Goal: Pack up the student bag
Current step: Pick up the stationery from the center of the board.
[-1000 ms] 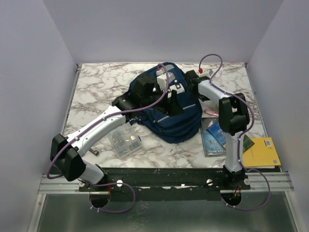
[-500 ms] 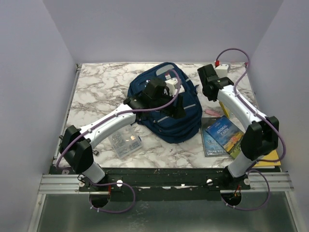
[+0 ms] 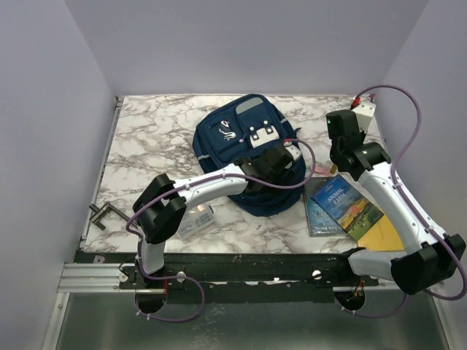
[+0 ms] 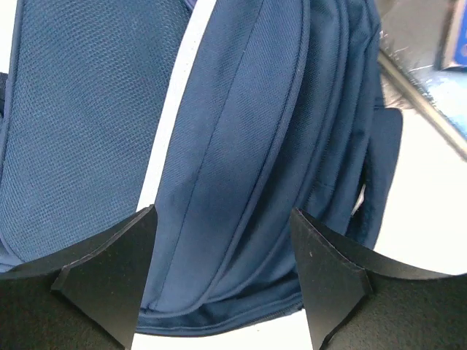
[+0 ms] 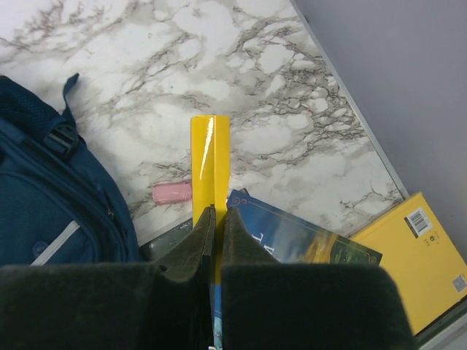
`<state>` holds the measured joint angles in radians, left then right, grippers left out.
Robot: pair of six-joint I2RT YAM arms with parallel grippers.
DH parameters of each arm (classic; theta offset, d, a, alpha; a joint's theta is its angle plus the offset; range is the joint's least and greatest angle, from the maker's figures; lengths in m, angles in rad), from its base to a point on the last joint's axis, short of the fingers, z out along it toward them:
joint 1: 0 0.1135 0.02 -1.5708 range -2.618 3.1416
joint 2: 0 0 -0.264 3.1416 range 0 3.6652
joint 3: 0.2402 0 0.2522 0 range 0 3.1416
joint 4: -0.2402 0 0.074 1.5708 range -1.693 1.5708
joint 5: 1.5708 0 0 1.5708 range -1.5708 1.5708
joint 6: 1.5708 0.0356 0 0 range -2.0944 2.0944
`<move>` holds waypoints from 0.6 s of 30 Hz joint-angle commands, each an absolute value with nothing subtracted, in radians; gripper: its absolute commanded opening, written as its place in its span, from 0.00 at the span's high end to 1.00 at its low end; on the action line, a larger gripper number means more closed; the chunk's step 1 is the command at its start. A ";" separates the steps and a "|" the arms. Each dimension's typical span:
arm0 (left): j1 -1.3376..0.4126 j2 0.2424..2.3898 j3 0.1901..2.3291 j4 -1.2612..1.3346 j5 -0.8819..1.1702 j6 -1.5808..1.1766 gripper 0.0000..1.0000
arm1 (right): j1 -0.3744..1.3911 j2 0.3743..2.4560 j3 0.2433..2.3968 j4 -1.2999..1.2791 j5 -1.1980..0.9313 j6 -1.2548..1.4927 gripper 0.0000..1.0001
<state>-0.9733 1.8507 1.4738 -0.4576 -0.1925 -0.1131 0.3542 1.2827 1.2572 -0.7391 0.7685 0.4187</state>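
The student bag [image 3: 248,135], navy blue with white buckle patches, lies flat at the table's middle. My left gripper [image 3: 271,169] hovers over the bag's near right part, open. In the left wrist view its black fingers [image 4: 109,277] stand wide apart over the bag's seamed side panel [image 4: 241,146], gripping nothing. My right gripper [image 3: 339,153] hangs right of the bag, above the books. It is shut on a thin yellow flat item [image 5: 210,153], which shows edge-on past the gripper [image 5: 217,211].
A blue book [image 3: 343,204] lies on a dark one [image 3: 316,215], with a yellow book [image 3: 387,233] at the near right edge. A pink eraser [image 5: 171,193] sits between bag and books. A clear plastic box [image 3: 198,217] lies near the left arm.
My left gripper slid across the bag toward its near right side and opened wider. My right arm rose and moved slightly right, away from the bag, still shut on the yellow item.
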 commanded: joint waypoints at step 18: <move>-1.018 1.895 1.543 -0.492 -0.531 0.044 0.75 | 0.357 0.957 1.192 -0.678 0.536 0.412 0.99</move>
<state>-1.0294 1.9640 1.5223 -0.4828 -0.4740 0.0280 0.3542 0.9997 1.1793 -0.6815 0.6170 0.4171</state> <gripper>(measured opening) 0.344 0.025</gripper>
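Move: The backpack's near right-side rim lies almost under the left hand, about 2 cm ahead, 1 cm left and 3 cm below. From that hand the blue book is some 33 cm right and 5 cm back, and the bag's white patch about 20 cm ahead and 2 cm right. From the right hand, already holding the yellow stationery box, the rim is roughly 32 cm left, 3 cm back, 15 cm below; the pink piece is 5 cm left, 6 cm ahead, the blue book 10 cm back, 2 cm right, both some 23 cm below. The backpack's rim comes between the left fingers: that hand sinks about 3 cm onto it, rolling nearly 20 degrees with its left side rising, then eases forward and left while the fingers close from wide to about a third open around the cloth. The yellow box, still pinched in the right hand, is lifted some 5 cm and drawn back 3 to 4 cm, its outer end tilting up. ##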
